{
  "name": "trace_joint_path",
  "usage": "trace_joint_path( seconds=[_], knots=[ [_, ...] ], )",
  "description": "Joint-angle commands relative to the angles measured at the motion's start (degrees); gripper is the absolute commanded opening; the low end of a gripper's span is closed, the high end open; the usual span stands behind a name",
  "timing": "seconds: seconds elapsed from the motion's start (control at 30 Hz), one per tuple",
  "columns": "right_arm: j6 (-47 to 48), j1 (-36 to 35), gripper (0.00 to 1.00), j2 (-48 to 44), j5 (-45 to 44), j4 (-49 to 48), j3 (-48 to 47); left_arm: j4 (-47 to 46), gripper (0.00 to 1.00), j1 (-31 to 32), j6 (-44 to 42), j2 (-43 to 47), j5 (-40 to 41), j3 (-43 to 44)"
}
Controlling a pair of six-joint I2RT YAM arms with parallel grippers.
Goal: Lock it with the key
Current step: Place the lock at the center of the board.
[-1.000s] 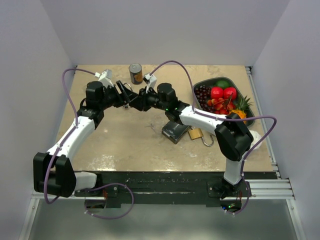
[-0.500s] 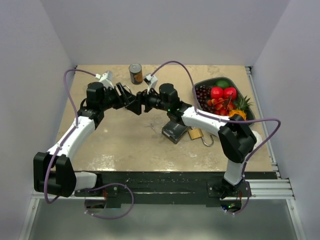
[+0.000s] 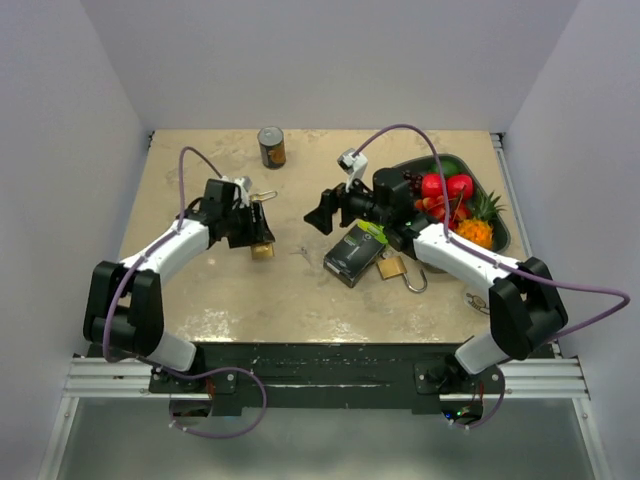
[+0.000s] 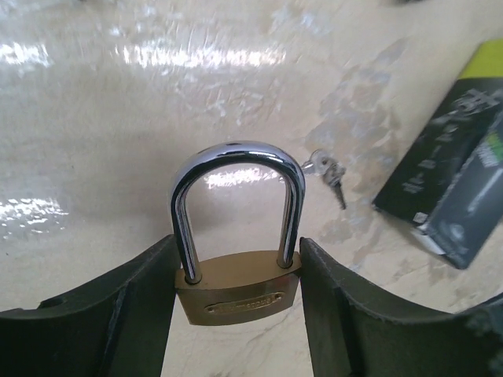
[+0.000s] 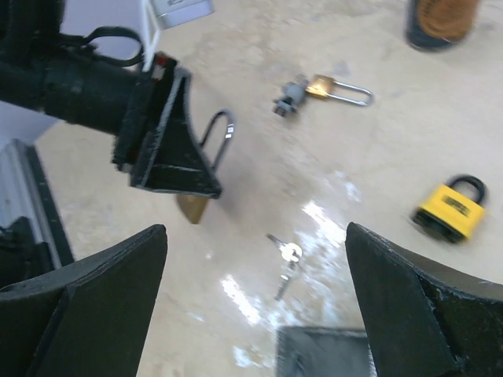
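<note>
A brass padlock (image 4: 238, 294) with a closed chrome shackle (image 4: 236, 157) sits between my left gripper's (image 4: 238, 245) fingers (image 4: 118, 314), held by its sides just above the table. From above, that left gripper (image 3: 256, 236) and padlock (image 3: 262, 250) are left of centre. The key (image 4: 330, 171) lies flat on the table beyond the padlock, and also shows as a small key (image 3: 305, 255) from above. My right gripper (image 3: 322, 212) hangs wide open with nothing in it, above the key (image 5: 284, 259), facing the left gripper (image 5: 165, 149).
A black box (image 3: 352, 255) lies right of the key, with a second brass padlock (image 3: 392, 268) beside it. A small padlock with a key in it (image 5: 322, 90), a yellow padlock (image 5: 448, 208) and a can (image 3: 271, 146) lie further back. A fruit tray (image 3: 499, 242) stands at right.
The grippers were together at the back centre. My right gripper opened and drew away to the right. My left gripper swung nearer and lower with the padlock.
</note>
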State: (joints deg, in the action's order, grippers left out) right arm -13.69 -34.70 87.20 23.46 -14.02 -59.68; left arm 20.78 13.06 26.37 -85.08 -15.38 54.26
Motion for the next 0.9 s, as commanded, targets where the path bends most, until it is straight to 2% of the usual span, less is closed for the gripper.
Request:
trace_joint_path(
  seconds=[0.0,0.4,0.6,0.7,0.87],
  knots=[
    [5.7,2.0,0.99,-2.5,-1.6,2.4,0.9,0.3,0.00,2.8,-1.0,-3.2,3.2,3.4],
    [8.2,2.9,0.99,-3.5,-3.5,3.0,1.2,0.4,0.00,6.7,-0.7,-14.0,6.5,7.5],
    [7.7,3.3,0.99,-2.6,-3.6,2.8,0.4,0.7,0.08,8.5,0.5,-17.1,9.1,8.3],
    [7.8,3.3,0.99,-2.7,-3.8,2.6,0.7,1.1,0.17,8.9,1.2,-19.0,9.7,8.1],
    [7.8,3.8,0.99,-3.3,-4.2,2.9,0.7,2.3,0.41,8.9,2.5,-20.2,11.2,7.4]
  ],
)
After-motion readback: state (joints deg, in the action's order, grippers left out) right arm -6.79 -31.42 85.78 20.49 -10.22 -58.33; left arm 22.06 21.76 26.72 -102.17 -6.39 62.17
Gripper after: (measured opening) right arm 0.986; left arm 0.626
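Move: My left hand holds the brass lock about 9 cm above the board. The bare patch it is bound for lies some 4 cm to the right, 1 cm ahead and 8 cm down. Beyond that patch, the loose keys are level with the hand and about 10 cm right. The shaver box is some 21 cm right and level, and the yellow lock 15 cm right and 13 cm ahead. From my empty right hand the patch is 10 cm left, 1 cm back and 21 cm down. I keep my grip on the brass lock and lower it towards the bare board, about 7 cm, quickly at first. The left fingers tip some 10 degrees nearer to straight down, and the hand then eases about 3.5 cm right towards the keys, level by the end. My open right hand backs off to the right, a little forward and down, away from the lock. ##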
